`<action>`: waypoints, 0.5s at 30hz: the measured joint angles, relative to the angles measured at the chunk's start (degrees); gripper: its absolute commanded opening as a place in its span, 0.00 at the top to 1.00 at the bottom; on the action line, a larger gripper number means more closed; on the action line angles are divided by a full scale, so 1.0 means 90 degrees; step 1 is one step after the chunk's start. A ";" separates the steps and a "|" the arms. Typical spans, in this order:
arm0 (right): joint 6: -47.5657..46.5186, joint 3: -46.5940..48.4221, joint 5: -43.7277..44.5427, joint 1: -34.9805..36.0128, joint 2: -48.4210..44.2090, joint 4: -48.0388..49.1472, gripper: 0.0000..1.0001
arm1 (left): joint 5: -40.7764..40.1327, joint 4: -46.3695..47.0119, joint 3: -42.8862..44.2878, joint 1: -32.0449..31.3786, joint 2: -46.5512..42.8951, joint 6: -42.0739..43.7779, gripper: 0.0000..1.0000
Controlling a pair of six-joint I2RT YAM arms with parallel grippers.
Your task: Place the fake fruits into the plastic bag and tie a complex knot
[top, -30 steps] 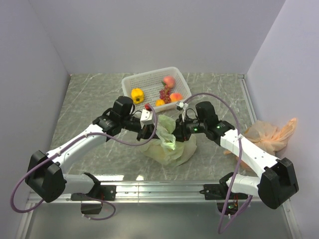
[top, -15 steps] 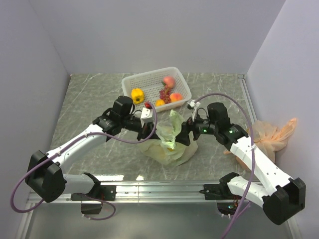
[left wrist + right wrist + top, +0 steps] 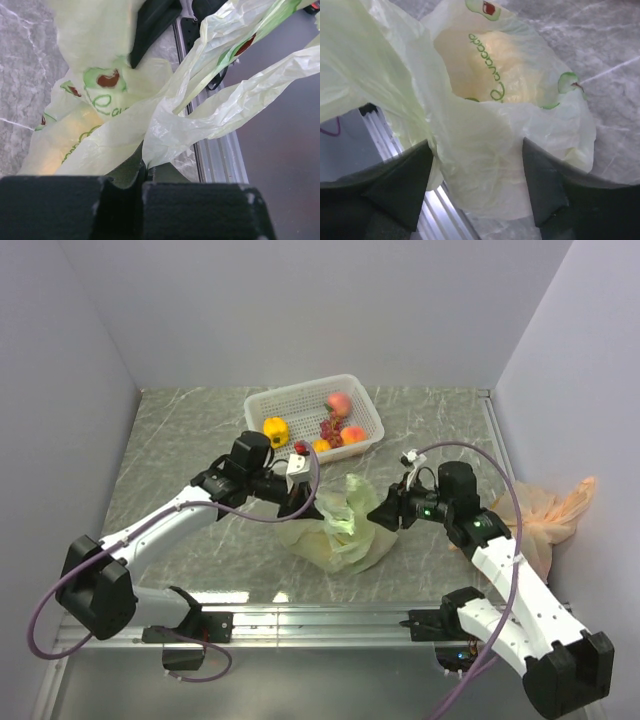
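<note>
The pale green plastic bag [image 3: 335, 532] sits on the table between my arms, its handles [image 3: 350, 490] bunched upward. Something yellow [image 3: 490, 65] shows through its film. My left gripper [image 3: 295, 502] is at the bag's left side, shut on a fold of the bag [image 3: 150, 150]. At the bag's right side my right gripper [image 3: 385, 515] is open, and loose bag film [image 3: 480, 150] lies between its fingers [image 3: 400, 185] without being pinched. More fake fruits [image 3: 338, 403] lie in the white basket [image 3: 300, 398]. No knot shows in any view.
The lattice basket stands at the back centre, with a yellow fruit [image 3: 275, 430] and grapes [image 3: 328, 428] in it and a red fruit [image 3: 300, 448] by its front edge. A peach-orange bag [image 3: 545, 510] lies at the right wall. A metal rail [image 3: 330, 618] runs along the near edge.
My right gripper opened, let go of the bag's handle and drew back to the right. The handle now stands loose. The left gripper has kept its grip and barely moved.
</note>
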 measured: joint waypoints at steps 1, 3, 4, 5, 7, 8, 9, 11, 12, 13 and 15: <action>0.0066 -0.0119 -0.0056 0.0002 -0.0107 0.0155 0.70 | 0.0000 -0.0002 0.0019 0.0000 0.0027 -0.0010 0.99; 0.0187 -0.0272 -0.0177 0.0017 -0.0170 0.0486 0.90 | -0.0010 -0.0049 0.0136 -0.0012 0.0119 -0.0046 0.99; 0.0262 -0.0287 -0.0233 0.0032 -0.0117 0.0602 0.94 | -0.0012 -0.0075 0.0202 -0.0019 0.0165 -0.0053 1.00; 0.0308 -0.0284 -0.0277 0.0044 -0.0034 0.0704 1.00 | -0.0027 -0.0151 0.0308 -0.0039 0.0240 -0.0078 1.00; 0.0323 -0.0231 -0.0352 0.0078 0.0260 0.0906 1.00 | -0.0066 -0.0294 0.0510 -0.0104 0.0376 -0.0095 0.99; 0.0333 -0.0197 -0.0386 0.0095 0.0410 0.0979 1.00 | -0.0087 -0.0357 0.0597 -0.0136 0.0435 -0.0097 1.00; 0.0333 -0.0151 -0.0410 0.0112 0.0549 0.1018 1.00 | -0.0114 -0.0420 0.0685 -0.0180 0.0503 -0.0097 0.99; 0.0323 -0.0053 -0.0474 0.0182 0.0750 0.1086 1.00 | -0.0192 -0.0488 0.0831 -0.0265 0.0629 -0.0134 0.99; 0.0301 -0.0002 -0.0512 0.0233 0.0809 0.1105 1.00 | -0.0245 -0.0495 0.0884 -0.0301 0.0697 -0.0175 0.99; 0.0277 0.0027 -0.0549 0.0274 0.0833 0.1134 1.00 | -0.0289 -0.0495 0.0925 -0.0323 0.0755 -0.0282 1.00; 0.0182 0.0087 -0.0663 0.0374 0.0840 0.1149 0.97 | -0.0359 -0.0491 0.1015 -0.0352 0.0916 -0.0483 0.99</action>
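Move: The right hand's open fingers straddle the loose bag flap, its middle about 3 cm left and 1 cm ahead of them. The bag's fruit bulge sits roughly 10 cm left, 5 cm back and 12 cm below the right hand. The shut left hand already holds a bag handle; from it the flap lies some 10 cm right, level fore and aft and about 3 cm lower, and the bulge 5 cm right, 8 cm back and 14 cm down. Right fingers pinch shut on the bag flap, moving some 3 cm left, while the handle-gripping left hand closes in rightward. ##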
